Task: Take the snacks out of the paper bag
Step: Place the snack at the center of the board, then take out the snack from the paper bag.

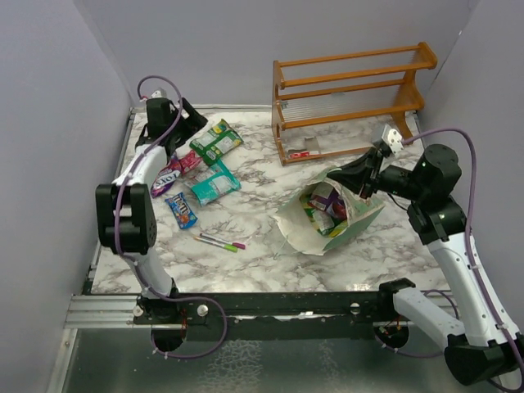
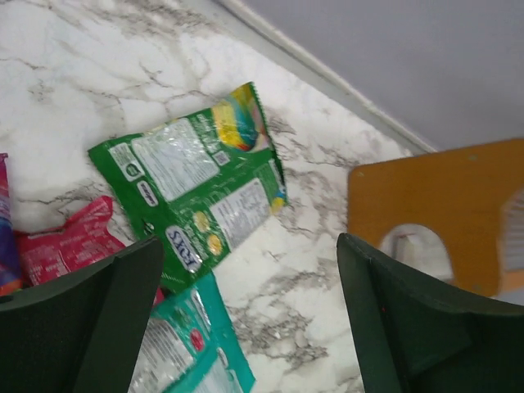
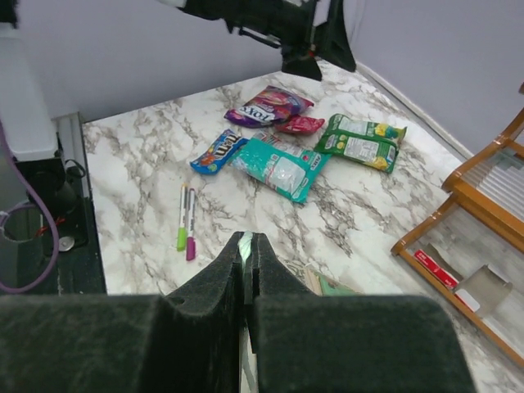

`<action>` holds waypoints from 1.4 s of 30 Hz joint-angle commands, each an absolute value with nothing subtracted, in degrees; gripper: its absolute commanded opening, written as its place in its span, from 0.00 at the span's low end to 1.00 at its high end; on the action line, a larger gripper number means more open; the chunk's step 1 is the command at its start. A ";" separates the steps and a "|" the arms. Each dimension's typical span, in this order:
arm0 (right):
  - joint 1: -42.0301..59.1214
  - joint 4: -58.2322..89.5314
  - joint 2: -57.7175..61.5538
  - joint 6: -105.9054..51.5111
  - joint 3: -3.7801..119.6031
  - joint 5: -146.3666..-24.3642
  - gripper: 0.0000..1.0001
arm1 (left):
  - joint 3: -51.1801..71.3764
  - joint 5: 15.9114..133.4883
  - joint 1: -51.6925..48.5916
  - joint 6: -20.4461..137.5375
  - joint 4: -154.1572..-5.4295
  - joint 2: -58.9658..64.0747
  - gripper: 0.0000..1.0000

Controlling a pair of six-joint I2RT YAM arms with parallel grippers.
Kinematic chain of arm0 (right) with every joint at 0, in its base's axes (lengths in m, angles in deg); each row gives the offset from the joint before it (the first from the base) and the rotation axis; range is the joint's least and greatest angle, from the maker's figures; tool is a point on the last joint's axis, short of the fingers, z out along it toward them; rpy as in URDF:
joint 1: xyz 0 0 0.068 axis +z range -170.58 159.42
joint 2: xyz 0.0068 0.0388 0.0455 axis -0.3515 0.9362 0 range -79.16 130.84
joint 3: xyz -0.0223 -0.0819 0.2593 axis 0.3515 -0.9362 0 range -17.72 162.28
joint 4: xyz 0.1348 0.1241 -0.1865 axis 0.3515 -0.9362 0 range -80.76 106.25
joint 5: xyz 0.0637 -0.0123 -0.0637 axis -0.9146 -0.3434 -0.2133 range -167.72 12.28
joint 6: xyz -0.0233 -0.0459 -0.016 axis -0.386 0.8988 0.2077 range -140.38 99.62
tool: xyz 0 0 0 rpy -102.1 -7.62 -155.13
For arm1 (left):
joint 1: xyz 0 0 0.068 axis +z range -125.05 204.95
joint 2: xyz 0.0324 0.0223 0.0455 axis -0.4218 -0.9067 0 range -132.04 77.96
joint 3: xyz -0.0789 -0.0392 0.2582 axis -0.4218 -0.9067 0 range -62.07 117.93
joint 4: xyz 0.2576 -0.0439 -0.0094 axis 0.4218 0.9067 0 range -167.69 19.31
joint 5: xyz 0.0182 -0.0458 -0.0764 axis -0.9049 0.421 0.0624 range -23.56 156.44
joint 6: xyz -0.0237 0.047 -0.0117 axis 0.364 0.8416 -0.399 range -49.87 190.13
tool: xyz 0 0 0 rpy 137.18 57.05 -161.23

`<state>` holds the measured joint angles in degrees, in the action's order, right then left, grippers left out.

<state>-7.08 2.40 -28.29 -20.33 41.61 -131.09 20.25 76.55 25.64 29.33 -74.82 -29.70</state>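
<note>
The pale green paper bag (image 1: 296,227) lies tipped on the marble at centre right, its mouth facing up. Several snacks (image 1: 327,205) still show inside it. My right gripper (image 1: 366,185) is shut on the bag's upper rim; in the right wrist view a strip of pale green paper sits pinched between its jaws (image 3: 250,242). Five packets lie at the left: green (image 1: 217,141), teal (image 1: 215,184), blue (image 1: 182,210), purple (image 1: 166,178) and pink (image 1: 187,162). My left gripper (image 1: 193,121) hangs open and empty well above the table at the back left.
An orange wooden rack (image 1: 352,90) stands at the back right, with a small red-and-white flat item (image 1: 300,153) on its lowest shelf. Two marker pens (image 1: 219,242), green and purple, lie near the front centre. Grey walls close in the table on three sides.
</note>
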 commanded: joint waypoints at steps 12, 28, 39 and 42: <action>-6.87 8.44 -36.49 -19.88 37.64 -116.49 0.02 | -18.92 90.46 -1.10 47.92 -102.92 16.96 0.79; -6.87 9.02 -35.81 -20.32 38.19 -120.34 0.02 | -13.24 75.66 -43.79 104.78 -84.20 10.75 0.51; -6.87 8.14 -36.83 -20.23 39.59 -120.95 0.02 | -0.80 71.94 -44.61 119.67 -82.25 -10.97 0.48; -6.87 8.19 -36.80 -20.31 39.93 -121.62 0.02 | 0.92 69.43 -44.58 122.66 -82.82 -15.23 0.48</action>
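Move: The purple snack, on top inside the tilted paper bag, lies about 28 cm back from the left hand, some 43 cm to its right and 8 cm lower. The just-placed green snack is 2 cm ahead, 8 cm right; the teal snack about 12 cm back, 9 cm right; the pens about 34 cm back, 10 cm right, all some 17 cm below. From the right hand, closed on the bag's rim, the purple snack is roughly 6 cm ahead, 3 cm right and 26 cm below. Away from the green snack, the empty left hand rises about 12 cm, sweeps some 40 cm back and 40 cm right to the paper bag's mouth, then sinks again, edging forward last; it swings round clockwise with a roll to point right and down, fingers half closing. The right hand keeps its pinch on the rim, shifting about 2 cm right and turning slightly clockwise. ##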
